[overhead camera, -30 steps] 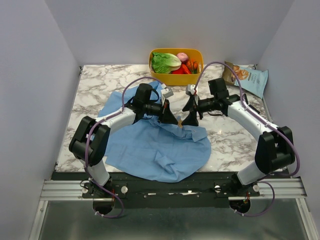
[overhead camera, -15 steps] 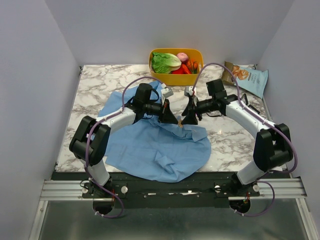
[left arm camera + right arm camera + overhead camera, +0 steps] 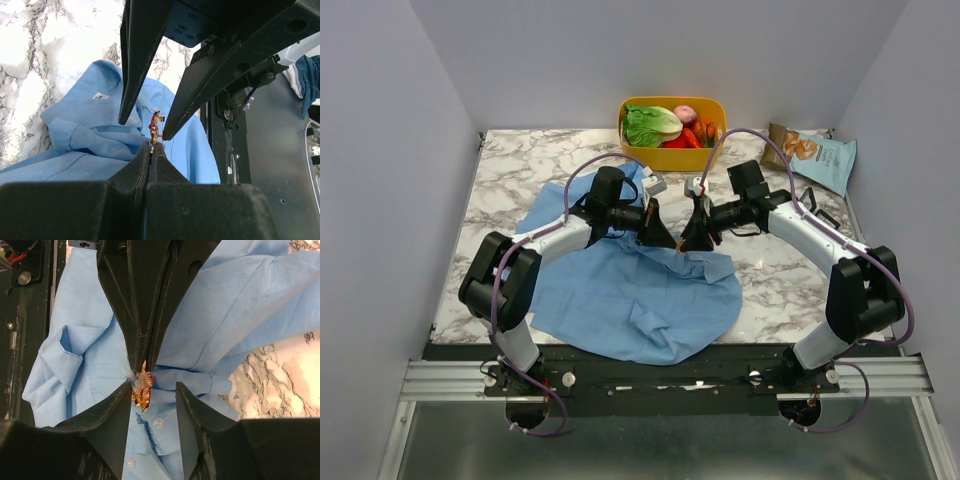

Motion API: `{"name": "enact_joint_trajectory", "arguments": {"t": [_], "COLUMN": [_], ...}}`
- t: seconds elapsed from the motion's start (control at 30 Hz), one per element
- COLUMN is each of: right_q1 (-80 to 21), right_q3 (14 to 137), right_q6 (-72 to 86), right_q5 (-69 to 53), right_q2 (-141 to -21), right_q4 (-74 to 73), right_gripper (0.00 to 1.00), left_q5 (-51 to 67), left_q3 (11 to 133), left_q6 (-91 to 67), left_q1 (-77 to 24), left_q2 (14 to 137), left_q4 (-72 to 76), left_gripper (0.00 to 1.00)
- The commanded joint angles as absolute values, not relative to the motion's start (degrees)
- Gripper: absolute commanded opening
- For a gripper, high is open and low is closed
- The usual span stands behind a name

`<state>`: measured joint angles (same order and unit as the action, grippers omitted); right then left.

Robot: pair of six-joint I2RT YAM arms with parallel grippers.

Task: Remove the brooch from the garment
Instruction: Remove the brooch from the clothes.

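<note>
The garment (image 3: 630, 295) is a light-blue shirt spread on the marble table; it also shows in the left wrist view (image 3: 80, 135) and the right wrist view (image 3: 85, 330). The brooch (image 3: 680, 254) is a tiny orange-tan ornament held in the air above the shirt. My left gripper (image 3: 671, 243) is shut, its tips (image 3: 152, 145) pinching the brooch's edge; in the right wrist view it (image 3: 145, 364) comes down from above. My right gripper (image 3: 691, 241) is open, its jaws standing either side of the brooch (image 3: 153, 386), the left finger almost touching it.
A yellow basket (image 3: 672, 158) of vegetables stands at the back centre. A chip bag (image 3: 820, 155) lies at the back right. Bare marble shows on the far left and right of the shirt.
My right gripper has narrowed its jaws, closing in on the brooch and the left gripper's tips. The left arm and the shirt have not moved.
</note>
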<state>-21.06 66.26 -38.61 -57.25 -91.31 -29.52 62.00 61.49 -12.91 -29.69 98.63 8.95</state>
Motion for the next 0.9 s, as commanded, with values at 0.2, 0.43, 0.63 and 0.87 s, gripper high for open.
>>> {"name": "enact_joint_trajectory", "arguments": {"t": [0.2,0.43,0.63,0.87], "right_q1": [-21.36,-21.36,-21.45,-21.62], "right_q3": [67.68,67.76,67.76,67.85], "right_q6": [-39.9,-39.9,-39.9,-39.9], "right_q5": [-56.6,-56.16,-56.16,-55.81], "right_q2": [-92.11,-92.2,-92.55,-92.9], "right_q4": [-30.15,-30.15,-30.15,-30.15], "right_gripper": [0.41,0.34,0.29,0.25], "left_q5": [63.98,64.16,64.16,64.34], "left_q3": [62.23,62.23,62.23,62.23], "left_q6": [-13.45,-13.53,-13.71,-13.97], "left_q1": [-29.88,-29.88,-29.88,-29.88], "left_q2": [99.49,99.58,99.58,99.67], "left_q4": [10.11,10.2,10.46,10.63], "left_gripper": [0.0,0.0,0.0,0.0]}}
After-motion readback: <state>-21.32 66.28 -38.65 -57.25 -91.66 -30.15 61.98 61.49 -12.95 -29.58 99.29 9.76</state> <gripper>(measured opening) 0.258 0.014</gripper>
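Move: The left hand already pinches the brooch, its middle about 2 cm to that hand's right and at its height. From the right hand the brooch is roughly 1 cm to the left and level, already between the half-open fingertips and slightly nearer the back one, say 1 cm back. Below lies the garment: a shirt button some 3 cm right, 1 cm ahead and 6 cm down, and the garment flap's middle around 8 cm right, 2 cm back and 6 cm down. The right hand stays almost in place, pointing left and down with its fingertips astride the free end of the brooch, and closes them steadily from about half open to a quarter open, easing back and down by less than half a centimetre so that the brooch comes midway between them. The left hand keeps its shut grip on the brooch and holds it practically still for the right one; the right tips come close in on both sides, but whether they touch it yet can't be seen. ##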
